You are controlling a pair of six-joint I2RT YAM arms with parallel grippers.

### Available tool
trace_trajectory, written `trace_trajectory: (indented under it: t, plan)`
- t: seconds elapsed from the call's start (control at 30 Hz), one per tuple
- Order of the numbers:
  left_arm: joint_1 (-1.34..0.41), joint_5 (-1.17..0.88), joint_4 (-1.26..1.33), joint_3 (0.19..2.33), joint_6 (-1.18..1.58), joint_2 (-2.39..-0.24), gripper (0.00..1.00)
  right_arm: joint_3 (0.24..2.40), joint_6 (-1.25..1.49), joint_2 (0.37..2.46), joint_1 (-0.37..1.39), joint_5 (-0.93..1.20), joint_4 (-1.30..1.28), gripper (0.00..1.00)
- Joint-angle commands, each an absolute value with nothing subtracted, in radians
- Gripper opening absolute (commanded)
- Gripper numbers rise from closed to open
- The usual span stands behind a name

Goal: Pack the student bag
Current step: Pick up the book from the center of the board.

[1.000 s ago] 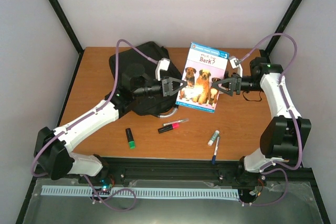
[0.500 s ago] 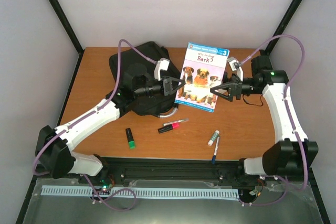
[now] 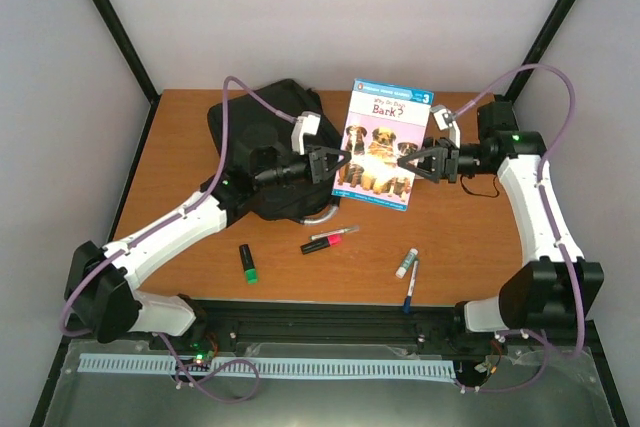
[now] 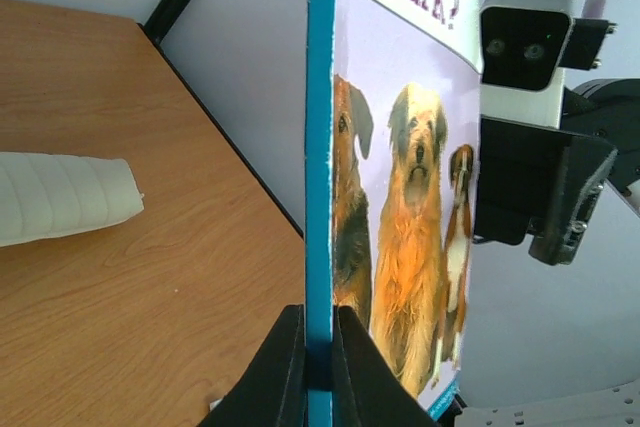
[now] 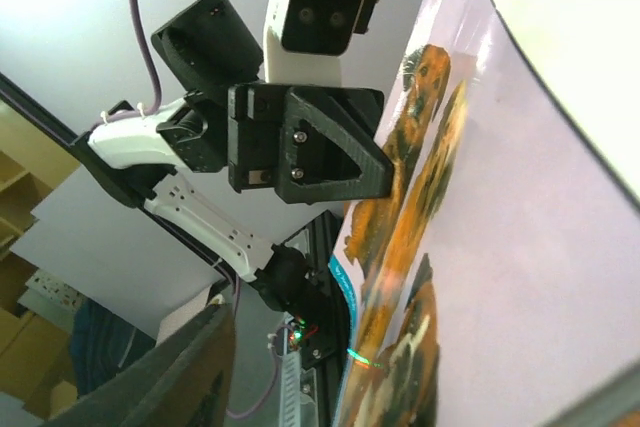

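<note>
The student bag (image 3: 255,132) is a large black backpack lying at the table's back left, partly under my left arm. A dog-cover book (image 3: 385,147) is held upright above the table. My left gripper (image 3: 335,165) is shut on its blue spine edge (image 4: 320,197), the pads (image 4: 285,367) pressed to both sides. My right gripper (image 3: 415,162) is at the book's opposite edge. The cover (image 5: 520,197) lies between its fingers, but they stand apart, with the one finger (image 5: 170,377) well off the book.
A green highlighter (image 3: 247,262), a pink highlighter (image 3: 322,244) and a thin pink pen (image 3: 335,234) lie near the front edge. A white marker (image 3: 405,263) and a blue pen (image 3: 411,287) lie front right. A white pouch (image 4: 60,197) rests on the wood.
The right gripper has pulled back, then come in again to the book's right edge with its jaws narrower. The book has shifted slightly left and up. The left grip is unchanged.
</note>
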State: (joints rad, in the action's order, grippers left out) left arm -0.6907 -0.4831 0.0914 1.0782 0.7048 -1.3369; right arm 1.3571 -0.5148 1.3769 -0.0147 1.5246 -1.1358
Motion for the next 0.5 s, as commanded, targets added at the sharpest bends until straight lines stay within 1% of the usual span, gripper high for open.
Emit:
trace_trajectory:
  t: [0.0, 0.17, 0.27, 0.47]
  plan:
    - [-0.68, -0.416, 0.159, 1.071, 0.715, -1.305, 0.01, 1.413, -0.519, 1.417, -0.006, 1.694, -1.183, 0.46]
    - [-0.68, -0.404, 0.167, 1.053, 0.713, -1.287, 0.01, 1.431, -0.479, 1.433, -0.006, 1.69, -1.16, 0.28]
    - [-0.68, -0.395, 0.193, 1.024, 0.714, -1.266, 0.01, 1.438, -0.444, 1.455, -0.008, 1.689, -1.145, 0.22]
    - [-0.68, -0.417, 0.219, 0.996, 0.716, -1.246, 0.01, 1.467, -0.434, 1.509, -0.008, 1.689, -1.156, 0.06]
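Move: The book is clamped by its left edge in the left gripper. The book's middle is about 7 cm right of that hand, 2 cm ahead and 1 cm higher. From the half-open right gripper the book's middle is about 4 cm left, 2 cm ahead and 1 cm up. The pencil case lies roughly 25 cm ahead of the right gripper, 3 cm right and 31 cm below. The backpack lies about 27 cm left of the right gripper, 25 cm ahead and 29 cm below. Ease the right gripper forward about 2.5 cm, its fingers still pointing left, rolling it slightly so its forward side dips. Meanwhile close its fingers from about half open to nearly shut on the book's free right edge. Keep the left pinch on the opposite edge and draw that hand about 1.5 cm to the left and slightly up. ##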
